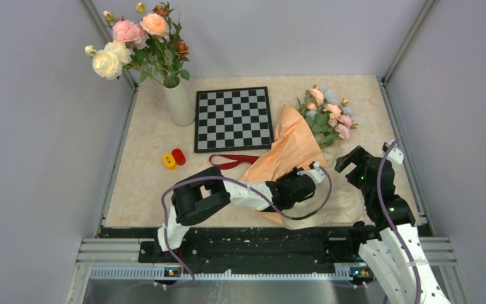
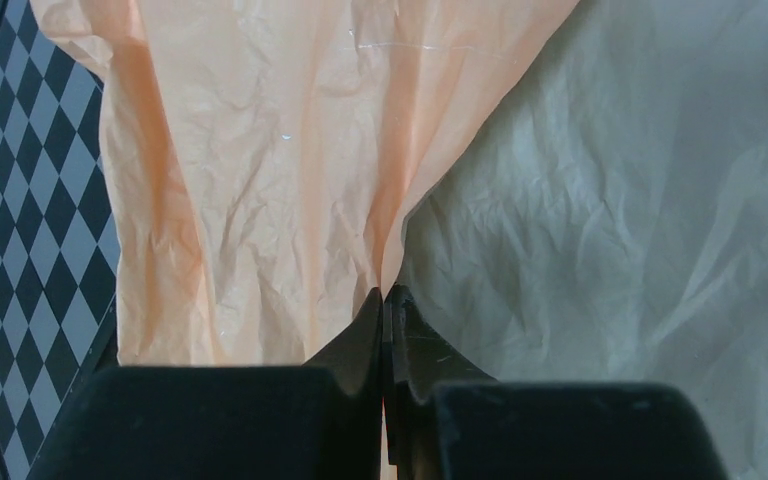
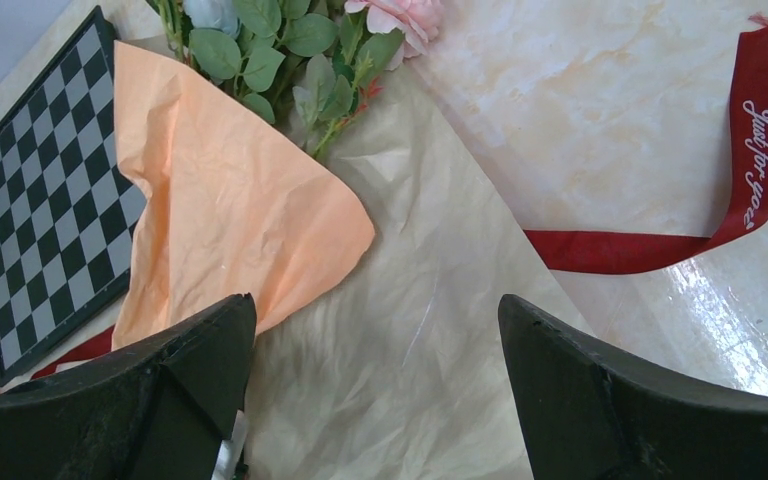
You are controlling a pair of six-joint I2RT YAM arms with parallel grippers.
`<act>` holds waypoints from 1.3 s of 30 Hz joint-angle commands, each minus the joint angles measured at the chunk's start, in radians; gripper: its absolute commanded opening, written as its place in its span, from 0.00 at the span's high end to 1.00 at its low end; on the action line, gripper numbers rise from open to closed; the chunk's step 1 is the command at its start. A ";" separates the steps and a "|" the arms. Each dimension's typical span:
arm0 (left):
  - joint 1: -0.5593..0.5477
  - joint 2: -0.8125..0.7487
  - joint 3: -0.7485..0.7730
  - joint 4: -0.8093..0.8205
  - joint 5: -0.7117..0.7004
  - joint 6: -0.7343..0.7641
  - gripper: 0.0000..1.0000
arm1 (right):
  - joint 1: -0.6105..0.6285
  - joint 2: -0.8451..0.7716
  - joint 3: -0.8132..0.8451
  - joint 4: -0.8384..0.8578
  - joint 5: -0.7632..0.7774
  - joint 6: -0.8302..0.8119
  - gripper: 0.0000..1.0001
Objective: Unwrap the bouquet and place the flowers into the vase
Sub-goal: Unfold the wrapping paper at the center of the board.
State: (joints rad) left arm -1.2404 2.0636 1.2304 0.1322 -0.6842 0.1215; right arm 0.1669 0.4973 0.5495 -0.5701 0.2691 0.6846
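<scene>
The bouquet lies loosened at the right of the table. Its peach-orange paper point(image 1: 291, 149) is spread over a cream inner sheet point(image 1: 338, 209), and the flowers point(image 1: 326, 114) stick out at the far end. The dark red ribbon point(image 1: 234, 160) lies untied on the table. My left gripper point(image 1: 318, 170) is shut on the peach paper's edge point(image 2: 260, 180), which puckers into the closed tips point(image 2: 387, 292). My right gripper point(image 3: 375, 300) hangs open over the cream sheet point(image 3: 410, 340), holding nothing. The white vase point(image 1: 179, 101) stands at the back left with larger roses in it.
A chessboard point(image 1: 233, 118) lies flat at the back centre, its edge touching the peach paper. A small red piece point(image 1: 178, 156) and a yellow one point(image 1: 169, 161) sit left of the ribbon. Grey walls close in the table on three sides.
</scene>
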 commanded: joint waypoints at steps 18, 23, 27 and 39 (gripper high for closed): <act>0.113 -0.307 -0.032 -0.126 -0.089 -0.308 1.00 | -0.008 0.097 -0.058 0.190 -0.211 -0.038 0.08; 0.212 -0.360 -0.070 -0.118 -0.005 -0.367 1.00 | -0.008 0.237 -0.068 0.257 -0.360 -0.038 0.10; 0.286 -0.375 -0.093 -0.119 0.042 -0.392 1.00 | -0.008 0.315 -0.087 0.272 -0.368 -0.007 0.11; 0.466 -0.360 -0.130 -0.120 0.129 -0.428 1.00 | -0.008 0.374 -0.179 0.348 -0.353 0.036 0.11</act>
State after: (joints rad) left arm -0.8120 1.7229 1.1011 -0.0051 -0.5816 -0.2871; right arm 0.1669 0.8562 0.3828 -0.2806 -0.0921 0.7036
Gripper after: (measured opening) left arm 0.007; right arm 0.887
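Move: The left gripper already has the edge of the peach wrapping paper pinched low over the table. The checkerboard it is carried towards has its middle about 16 cm ahead and 22 cm left; the bouquet heads lie some 17 cm ahead and 7 cm right, the left red ribbon 3 cm ahead and 22 cm left. From the open right hand, the bare cream sheet lies about 14 cm below, 2 cm back and 9 cm left; the bouquet heads are 20 cm ahead, 9 cm left. Keep the left fingers shut on the paper edge and lift it about 8 cm, then swing it left and forward to the checkerboard's near right corner, turning counter-clockwise some 30 degrees and rolling the hand's left side down. Meanwhile lower the open right gripper and bring it left over the cream sheet, tipping its fingers down. ##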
